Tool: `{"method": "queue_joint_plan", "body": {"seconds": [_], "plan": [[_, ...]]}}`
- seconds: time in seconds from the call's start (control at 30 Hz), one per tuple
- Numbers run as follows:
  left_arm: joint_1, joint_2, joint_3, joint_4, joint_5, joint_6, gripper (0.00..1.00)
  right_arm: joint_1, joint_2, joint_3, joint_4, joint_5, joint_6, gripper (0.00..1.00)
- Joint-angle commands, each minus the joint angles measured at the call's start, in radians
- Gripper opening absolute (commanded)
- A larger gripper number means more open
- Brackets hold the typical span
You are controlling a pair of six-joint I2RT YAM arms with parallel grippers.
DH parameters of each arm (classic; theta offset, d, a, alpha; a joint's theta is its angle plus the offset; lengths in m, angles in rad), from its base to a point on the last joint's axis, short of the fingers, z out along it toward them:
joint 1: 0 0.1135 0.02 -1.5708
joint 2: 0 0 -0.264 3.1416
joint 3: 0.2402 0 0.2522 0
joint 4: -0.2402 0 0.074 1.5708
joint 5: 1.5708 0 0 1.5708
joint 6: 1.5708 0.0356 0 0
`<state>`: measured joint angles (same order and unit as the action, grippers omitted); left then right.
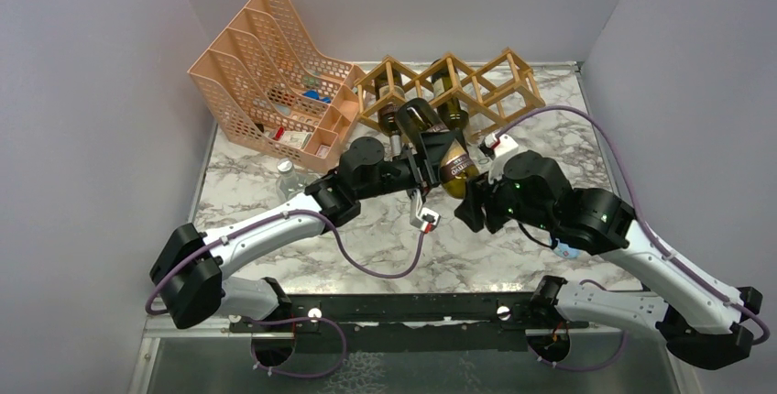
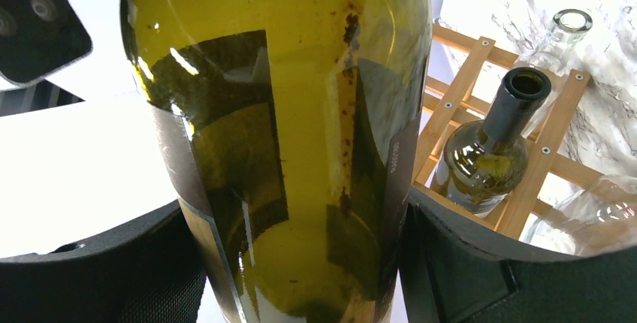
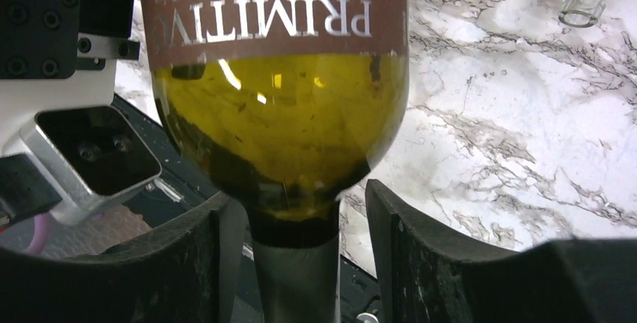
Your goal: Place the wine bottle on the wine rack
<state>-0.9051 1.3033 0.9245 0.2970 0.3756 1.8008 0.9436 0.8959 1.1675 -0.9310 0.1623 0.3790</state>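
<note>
The wine bottle (image 1: 440,151) is olive-green glass with a brown label and hangs tilted above the marble table, base toward the wine rack (image 1: 495,82). My left gripper (image 1: 423,158) is shut on the bottle's body (image 2: 300,113), a pad on each side. My right gripper (image 3: 297,263) is open, its fingers (image 3: 398,255) standing either side of the bottle's neck (image 3: 297,278) with small gaps. The label reads upside down in the right wrist view. The wooden lattice rack (image 2: 458,105) holds two dark green bottles.
A peach perforated file organizer (image 1: 275,73) stands at the back left beside the rack. A small clear bottle (image 1: 289,177) stands on the table near my left arm. Grey walls close in on both sides and behind.
</note>
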Motion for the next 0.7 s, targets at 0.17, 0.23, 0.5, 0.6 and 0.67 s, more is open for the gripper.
{"method": "queue_joint_plan", "body": {"seconds": [0.17,0.23,0.5,0.6,0.67], "plan": [[-0.003,-0.011,0.044,0.078,0.009,0.033,0.0,0.006,0.045,-0.047,0.119,0.052,0.025,0.55],[-0.003,-0.01,0.044,0.079,0.005,0.03,0.0,0.005,0.052,-0.053,0.129,0.059,0.027,0.5],[-0.003,-0.011,0.056,0.078,-0.028,-0.031,0.0,0.006,0.036,-0.054,0.152,0.112,0.032,0.1],[-0.003,-0.011,0.059,0.072,-0.035,-0.045,0.0,0.005,0.04,-0.033,0.131,0.167,0.042,0.01],[-0.004,-0.012,0.059,0.071,-0.037,-0.057,0.07,0.006,0.043,-0.016,0.126,0.198,0.046,0.01]]}}
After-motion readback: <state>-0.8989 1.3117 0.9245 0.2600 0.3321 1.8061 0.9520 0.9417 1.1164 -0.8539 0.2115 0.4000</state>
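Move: The wine bottle's neck already sits between the right hand's open fingers, about 1 cm ahead, 1 cm left and 1 cm below its hand point. From the left hand, which grips the body, that neck is some 9 cm back, 5 cm right and 7 cm lower. The right-hand racked bottle lies roughly 30 cm ahead of the right hand, 1 cm left and 12 cm lower, the left racked bottle level with it but 16 cm left. The right fingers close on the bottle's neck and pinch it just past the shoulder, the hand first easing about 2.5 cm down, forward and left along the way its fingers point, then staying put. The left hand keeps its grip on the body and sinks and drifts forward some 1.5 cm, barely turning. ##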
